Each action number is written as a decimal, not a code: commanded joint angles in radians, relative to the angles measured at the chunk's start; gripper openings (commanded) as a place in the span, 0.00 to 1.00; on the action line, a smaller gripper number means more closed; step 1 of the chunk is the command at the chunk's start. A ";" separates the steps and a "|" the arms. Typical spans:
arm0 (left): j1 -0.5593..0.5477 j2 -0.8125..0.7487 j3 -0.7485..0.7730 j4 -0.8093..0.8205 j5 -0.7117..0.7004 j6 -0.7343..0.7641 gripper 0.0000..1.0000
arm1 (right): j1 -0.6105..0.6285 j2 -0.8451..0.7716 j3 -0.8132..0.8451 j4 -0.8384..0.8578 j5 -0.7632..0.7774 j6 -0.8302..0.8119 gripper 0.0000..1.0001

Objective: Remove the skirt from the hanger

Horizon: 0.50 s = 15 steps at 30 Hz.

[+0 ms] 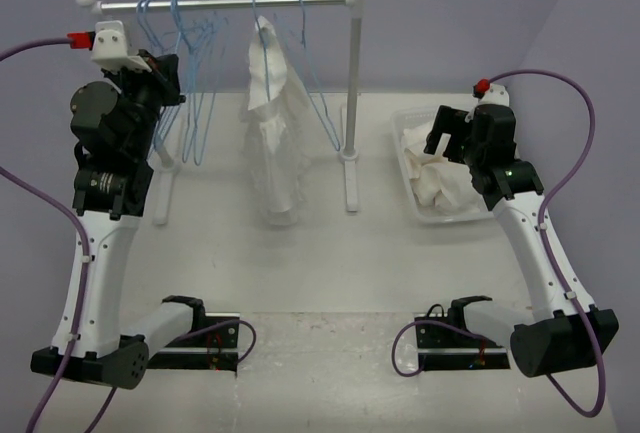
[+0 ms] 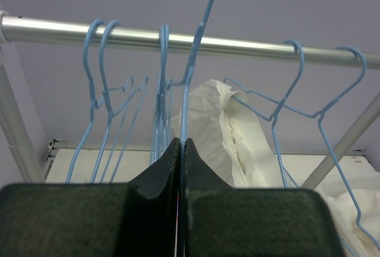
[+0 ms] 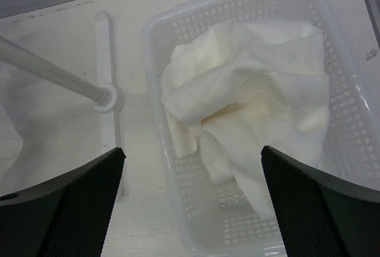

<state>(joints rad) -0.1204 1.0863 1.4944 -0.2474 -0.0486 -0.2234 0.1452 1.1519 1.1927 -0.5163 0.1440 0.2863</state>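
The skirt (image 3: 249, 79) lies crumpled, white and creased, in the clear plastic basket (image 3: 153, 91) at the right of the table; in the top view the skirt (image 1: 440, 181) fills the basket (image 1: 450, 219). My right gripper (image 3: 193, 150) hangs open well above the basket, nothing between its fingers; the top view shows the right gripper (image 1: 452, 143) over the basket. My left gripper (image 2: 180, 141) is shut on the wire of a bare blue hanger (image 2: 193, 61), whose hook rises above the rail. The left gripper (image 1: 168, 71) is at the rail's left end.
A silver rail (image 1: 230, 1) carries several more empty blue hangers (image 2: 101, 91). A longer, narrower white garment (image 1: 275, 143) hangs mid-rail, right of my left gripper, the garment (image 2: 231, 132) close by. The rack's right post (image 1: 351, 93) and foot stand just left of the basket.
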 commanded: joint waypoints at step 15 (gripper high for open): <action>-0.004 0.014 -0.160 0.154 0.139 -0.037 0.00 | 0.004 -0.032 0.001 0.015 0.012 -0.009 0.99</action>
<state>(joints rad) -0.1204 1.0992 1.3270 -0.1963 0.0437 -0.2459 0.1452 1.1469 1.1923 -0.5163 0.1436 0.2863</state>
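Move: The empty hanger still pinched by the left fingers has its hook above the rail; the rail spot it goes to is about 12 cm ahead, 3 cm right and 9 cm above the left hand. Along that rail, an empty hanger's hook sits some 4 cm left of the hand and a pair about 10 cm left; the skirt hangs about 12 cm ahead, 13 cm right and 12 cm lower. From the right hand, the spot lies roughly 11 cm ahead, 48 cm left and 31 cm up. The empty hanger is lowered hook-first onto the rail between the other empty hangers and the skirt: the left hand sinks about 7 cm, easing a couple of centimetres forward and to its right while the fingers tip down and turn slightly clockwise, and they keep their shut pinch on the hanger throughout. ##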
